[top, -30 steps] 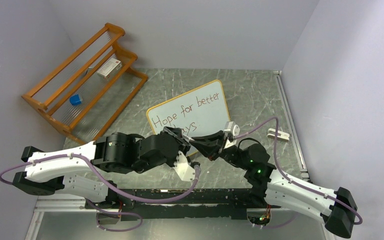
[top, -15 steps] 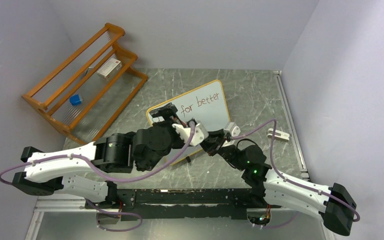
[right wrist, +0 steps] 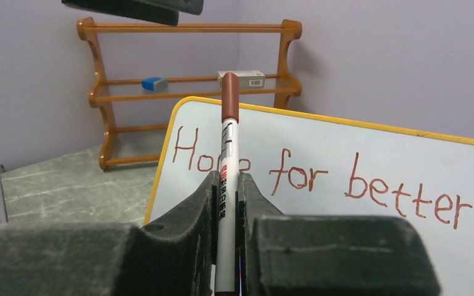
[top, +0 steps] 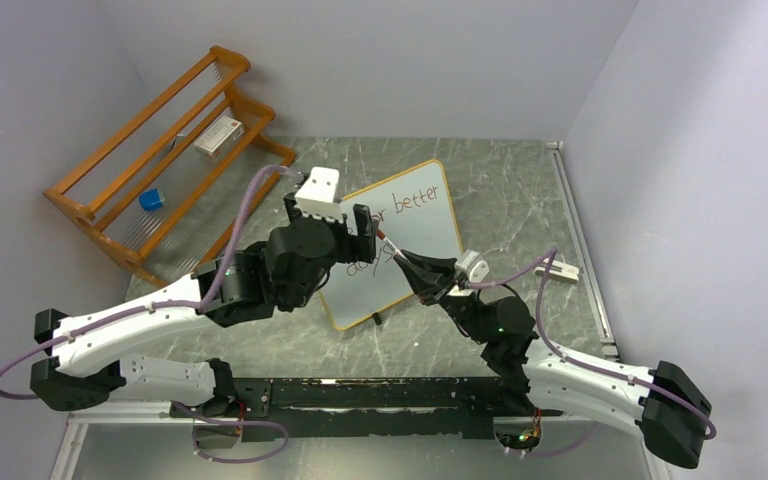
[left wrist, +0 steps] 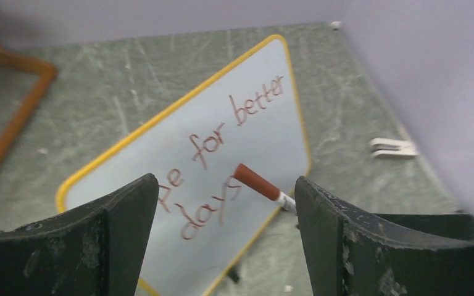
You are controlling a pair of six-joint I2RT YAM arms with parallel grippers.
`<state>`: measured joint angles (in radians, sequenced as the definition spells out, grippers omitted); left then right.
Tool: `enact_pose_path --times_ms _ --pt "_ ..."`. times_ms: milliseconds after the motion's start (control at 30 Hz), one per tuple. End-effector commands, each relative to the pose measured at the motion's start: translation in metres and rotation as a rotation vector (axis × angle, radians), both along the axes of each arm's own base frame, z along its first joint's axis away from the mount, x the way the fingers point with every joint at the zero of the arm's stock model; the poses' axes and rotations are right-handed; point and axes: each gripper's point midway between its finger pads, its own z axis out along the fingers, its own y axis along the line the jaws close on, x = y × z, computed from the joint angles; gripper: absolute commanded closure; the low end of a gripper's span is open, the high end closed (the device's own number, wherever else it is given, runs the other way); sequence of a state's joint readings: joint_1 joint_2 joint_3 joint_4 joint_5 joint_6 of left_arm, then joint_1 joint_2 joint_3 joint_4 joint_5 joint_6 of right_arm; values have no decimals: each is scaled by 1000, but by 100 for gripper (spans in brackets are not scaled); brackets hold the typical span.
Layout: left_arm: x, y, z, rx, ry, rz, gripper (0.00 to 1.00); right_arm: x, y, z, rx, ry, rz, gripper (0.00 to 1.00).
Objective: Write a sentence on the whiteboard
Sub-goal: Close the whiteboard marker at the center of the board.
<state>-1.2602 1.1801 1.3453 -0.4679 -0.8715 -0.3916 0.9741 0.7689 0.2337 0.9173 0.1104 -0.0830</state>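
Note:
The whiteboard [top: 430, 235] stands tilted on the table's middle, and in the left wrist view [left wrist: 265, 142] it lies below my fingers. The sentence [right wrist: 296, 176] on it is in reddish-brown handwriting: "Hope for better" above "days" [left wrist: 213, 206]. My right gripper [right wrist: 227, 179] is shut on a white marker [right wrist: 228, 148] whose brown cap [right wrist: 230, 95] points at the board. From above, this gripper [top: 425, 275] sits at the board's near right edge. My left gripper [top: 358, 228] hovers open over the board's left half, holding nothing, with the marker's cap [left wrist: 256, 182] just beyond its fingertips.
A wooden rack [top: 170, 150] stands at the back left with a blue eraser [top: 151, 200] and a small box [top: 218, 135] on its shelves. A small white piece [top: 558, 267] lies on the table right of the board. Walls close in on both sides.
My left gripper opened, left the marker's tip and moved back over the board. My right gripper, still holding the marker, shifted slightly toward the board.

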Motion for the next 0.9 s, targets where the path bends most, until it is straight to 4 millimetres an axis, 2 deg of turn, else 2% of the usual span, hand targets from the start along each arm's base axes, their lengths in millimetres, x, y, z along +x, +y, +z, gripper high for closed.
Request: enact_pose_path --times_ms 0,100,300,433,533,867 --pt "-4 -17 12 -369 103 -7 16 4 -8 11 38 -57 -46 100" --pt "-1 -17 1 -454 158 32 18 4 -7 10 40 -63 -45 100" --pt "19 -16 -19 -490 231 84 25 1 -4 12 53 -72 -21 100" --pt "28 -22 -30 -517 285 68 34 -3 -3 14 70 -79 -4 100" --pt "29 -28 -32 -554 299 44 41 -4 -1 13 67 -77 8 100" --pt "28 -37 -39 -610 336 27 52 -5 2 14 64 -80 19 100"
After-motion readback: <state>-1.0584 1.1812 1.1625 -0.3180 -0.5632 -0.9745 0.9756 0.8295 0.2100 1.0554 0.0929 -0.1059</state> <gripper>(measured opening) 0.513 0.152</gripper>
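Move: The brown cap end of the marker stands some 4 cm ahead of the left hand, 4 cm to its right and 6 cm below. From the right hand, which already holds the marker, that cap end is about 5 cm ahead, 5 cm left and 4 cm up. The right fingertips are roughly 1 cm back, 9 cm right and 10 cm below the left hand; the whiteboard's middle lies about 10 cm ahead of the left hand, 5 cm right and 22 cm down. No clear pinch yet: the left hand brings its half-closing fingers around the marker's cap end, sinking about 5 cm while going forward and right roughly 3 cm each, the forward part coming before most of the rightward drift. Its wrist rolls some 30 degrees, left side dropping, and tips nose-down. The right hand stays in place, keeping its grip and holding the marker up. ##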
